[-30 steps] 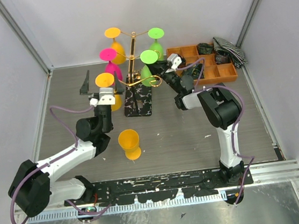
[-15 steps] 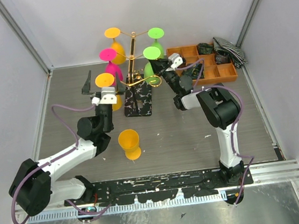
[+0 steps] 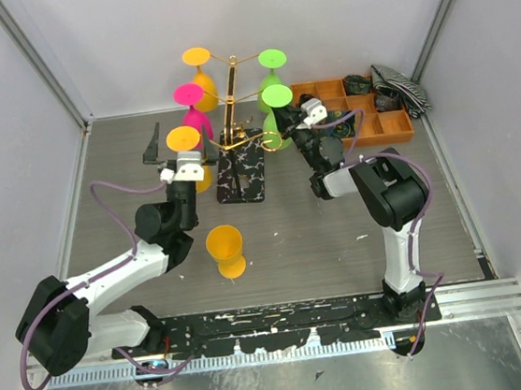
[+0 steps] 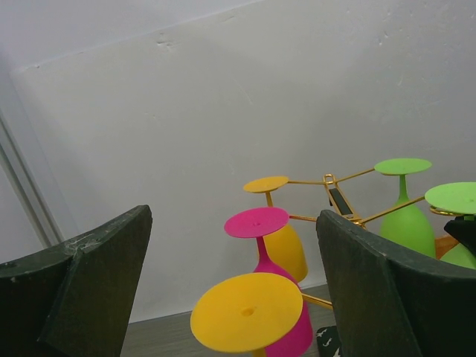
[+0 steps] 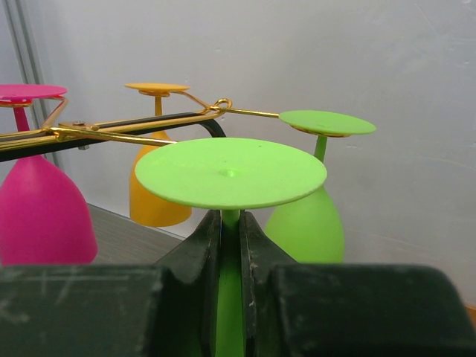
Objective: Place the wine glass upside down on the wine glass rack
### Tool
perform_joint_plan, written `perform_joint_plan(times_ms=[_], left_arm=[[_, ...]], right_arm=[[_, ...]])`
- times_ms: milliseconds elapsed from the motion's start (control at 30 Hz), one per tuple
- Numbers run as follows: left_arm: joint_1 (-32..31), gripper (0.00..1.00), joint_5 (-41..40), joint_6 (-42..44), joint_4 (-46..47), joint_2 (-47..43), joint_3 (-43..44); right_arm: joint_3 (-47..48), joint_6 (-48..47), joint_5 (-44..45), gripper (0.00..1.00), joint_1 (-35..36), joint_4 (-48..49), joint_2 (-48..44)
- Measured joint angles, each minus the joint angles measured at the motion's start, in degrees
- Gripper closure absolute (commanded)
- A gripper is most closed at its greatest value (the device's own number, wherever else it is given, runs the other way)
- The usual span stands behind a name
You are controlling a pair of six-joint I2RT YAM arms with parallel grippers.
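The gold wine glass rack (image 3: 230, 90) stands on its black speckled base (image 3: 242, 173). Upside down on it hang an orange glass (image 3: 196, 59), a pink glass (image 3: 189, 95), a second orange glass (image 3: 184, 140) and a green glass (image 3: 271, 59). My right gripper (image 3: 290, 121) is shut on the stem (image 5: 230, 297) of another green wine glass (image 3: 276, 97). It holds this glass upside down just right of the rack's curled arm (image 3: 271, 140). Its foot (image 5: 230, 171) is in the middle of the right wrist view. My left gripper (image 3: 178, 150) is open and empty. The orange foot (image 4: 249, 311) sits between its fingers (image 4: 82, 290).
An orange wine glass (image 3: 225, 249) stands alone on the table in front of the rack. The orange compartment tray (image 3: 354, 109) with dark items and a striped cloth (image 3: 399, 88) sits at the back right. Walls enclose the table on three sides.
My right gripper has carried the green glass a little to the right, off the rack's front arm. The left arm has hardly moved.
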Motion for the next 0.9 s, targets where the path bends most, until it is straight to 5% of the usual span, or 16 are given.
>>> perform_joint_plan(times_ms=[267,600,900], left_arm=[[0.1,0.02,0.0,-0.1,-0.3,0.0,0.0],[0.3,0.01,0.0,-0.2,-0.3,0.2,0.0],[0.3,0.01,0.0,-0.4,-0.3,0.2,0.0]], right_arm=[[-0.3,-4.9,0.2,0.99,3.3,0.1,-0.5],[-0.1,-8.4,1.7,0.64,5.1,0.0,-0.2],[-4.6,-11.7,2.5,0.59,5.7,0.1,-1.8]])
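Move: The right hand holds the green glass upside down by its stem. The rack's middle right ring, just under the glass's foot, is about 3 cm left, 2 cm back and 5 cm above it. The hanging far green glass is roughly 10 cm ahead, straight out, its middle 2 cm lower than the hand; the empty front ring is some 12 cm back, 4 cm left and 5 cm up. From the left hand, the middle right ring is about 10 cm ahead, 22 cm right and 8 cm lower. Leftward about 3 cm and slightly back, the right hand carries the still-pinched stem into the middle right ring, then opens its fingers part way to free its grip. While opening they sink about 2 cm and draw back a little more, still straddling the stem, the wrist rolling about 10 degrees, left side down. ##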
